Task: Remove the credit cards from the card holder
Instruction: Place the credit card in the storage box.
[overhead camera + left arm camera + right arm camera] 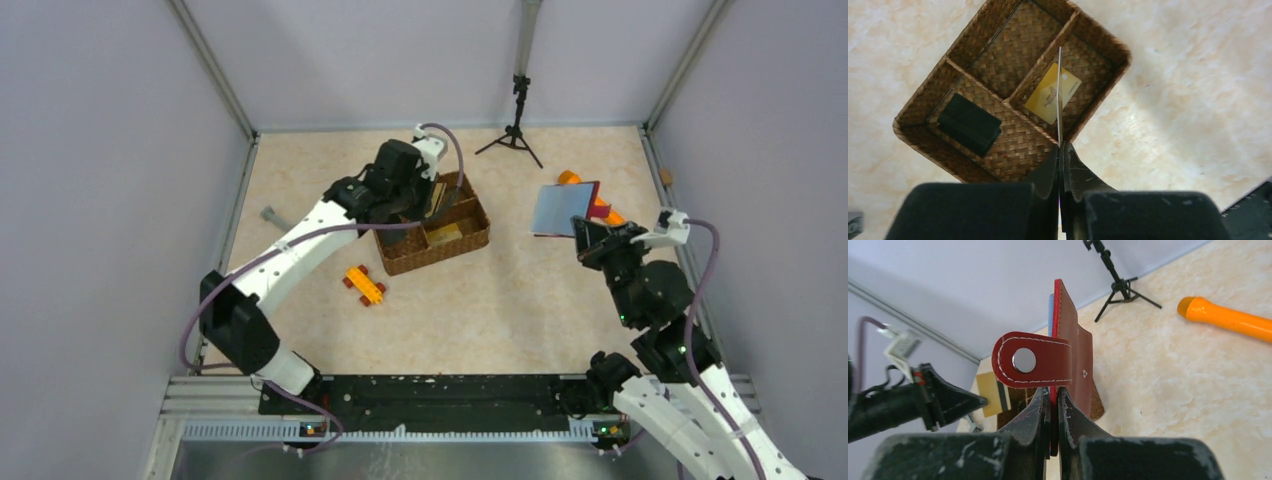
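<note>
My right gripper (pixel 1052 390) is shut on the lower edge of the dark red card holder (pixel 1073 350) and holds it upright in the air at the right. Its strap tab (pixel 1030 360) with a metal snap sticks out to the side. From above, the card holder (pixel 565 208) shows a pale blue inner face. My left gripper (pixel 1060 147) is shut on a thin credit card (pixel 1059 90), seen edge-on above the wicker basket (pixel 1100 95). That card (pixel 993 392) shows a tan face with a dark stripe. Another yellow-gold card (pixel 1050 97) lies flat in a basket compartment.
A black block-like object (pixel 969 123) lies in another basket compartment. An orange toy car (pixel 364 285) sits in front of the basket (pixel 470 240). A long orange object lies on the table behind the card holder. A small black tripod (pixel 517 120) stands at the back, and a grey item (pixel 273 216) lies at the left.
</note>
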Robot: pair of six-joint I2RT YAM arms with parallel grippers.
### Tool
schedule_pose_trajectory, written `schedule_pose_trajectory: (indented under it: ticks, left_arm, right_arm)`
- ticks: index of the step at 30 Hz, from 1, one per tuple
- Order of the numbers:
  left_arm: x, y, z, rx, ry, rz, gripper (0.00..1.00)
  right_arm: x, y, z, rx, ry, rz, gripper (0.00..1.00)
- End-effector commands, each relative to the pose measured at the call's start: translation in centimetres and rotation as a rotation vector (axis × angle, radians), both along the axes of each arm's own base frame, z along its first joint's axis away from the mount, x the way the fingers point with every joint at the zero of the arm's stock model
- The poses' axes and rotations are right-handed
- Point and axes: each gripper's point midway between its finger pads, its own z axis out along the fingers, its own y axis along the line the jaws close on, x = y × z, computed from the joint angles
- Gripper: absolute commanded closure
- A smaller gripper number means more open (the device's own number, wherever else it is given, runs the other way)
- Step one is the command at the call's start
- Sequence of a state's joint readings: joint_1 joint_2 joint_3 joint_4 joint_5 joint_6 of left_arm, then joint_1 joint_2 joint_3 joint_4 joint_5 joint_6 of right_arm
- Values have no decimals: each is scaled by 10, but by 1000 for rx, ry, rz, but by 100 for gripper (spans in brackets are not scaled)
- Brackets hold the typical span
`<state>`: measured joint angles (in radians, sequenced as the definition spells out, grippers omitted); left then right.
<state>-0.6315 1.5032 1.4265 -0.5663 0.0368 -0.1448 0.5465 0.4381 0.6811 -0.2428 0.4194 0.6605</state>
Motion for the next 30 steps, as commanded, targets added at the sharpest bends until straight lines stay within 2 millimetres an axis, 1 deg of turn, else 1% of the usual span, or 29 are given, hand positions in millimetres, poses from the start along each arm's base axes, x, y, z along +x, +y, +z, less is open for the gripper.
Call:
schedule_pose_trajectory:
  ticks: [1, 3, 7, 10, 12, 16, 19, 26, 30]
  left_arm:
    - [20, 13, 8, 184, -91, 49, 100]
    - [26, 9, 9, 195, -100, 43, 100]
    - [24, -6, 9, 188, -106, -39, 100]
    - [30, -10, -7, 301, -129, -50, 100]
    - [32, -11, -21, 377, -103, -60, 100]
    - [35, -25, -33, 453, -74, -99, 100]
    - [36, -31, -44, 512, -65, -122, 100]
    - [48, -31, -79, 707, -60, -105, 100]
    - [52, -39, -88, 742, -74, -129, 100]
  right_arm:
    - [-17, -29, 42, 20, -128, -83, 100]
    - [-21, -33, 43, 13, -136, -96, 100]
    - [-23, -39, 40, -1, -132, -115, 100]
    - [-22, -40, 40, 0, -132, -125, 100]
    - [-21, -38, 44, 1, -146, -117, 100]
    - [-21, -38, 46, 2, -146, -116, 100]
    - [-22, -40, 45, 5, -142, -125, 100]
    - [-24, -41, 44, 28, -152, -129, 100]
    - [-22, -39, 39, 36, -139, -125, 100]
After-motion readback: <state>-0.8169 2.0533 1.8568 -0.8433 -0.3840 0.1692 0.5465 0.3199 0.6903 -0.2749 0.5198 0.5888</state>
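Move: The left hand, pinching a card, is above the box. The storage box's near-right compartment, where a gold card already lies, is about 7 cm ahead of it, 6 cm to its right and 21 cm below. The empty far-right compartment is some 16 cm ahead and 4 cm right, and the black cards in the left compartment about 10 cm ahead and 9 cm left. From the right hand, the near-right compartment is roughly 17 cm ahead, 22 cm left and 29 cm down. Still pinching the card edge-on between its shut fingers, the left hand lowers it some 10 cm towards the near-right compartment, easing about 4 cm forward and 4 cm right; it first dips and nearly levels off, then sinks steadily. The wrist rolls about 40 degrees, left side up, turning the fingers steeper and more straight ahead. The right hand keeps hold of the card holder, shifts about 3 cm right, slightly back and up, and then stays. ##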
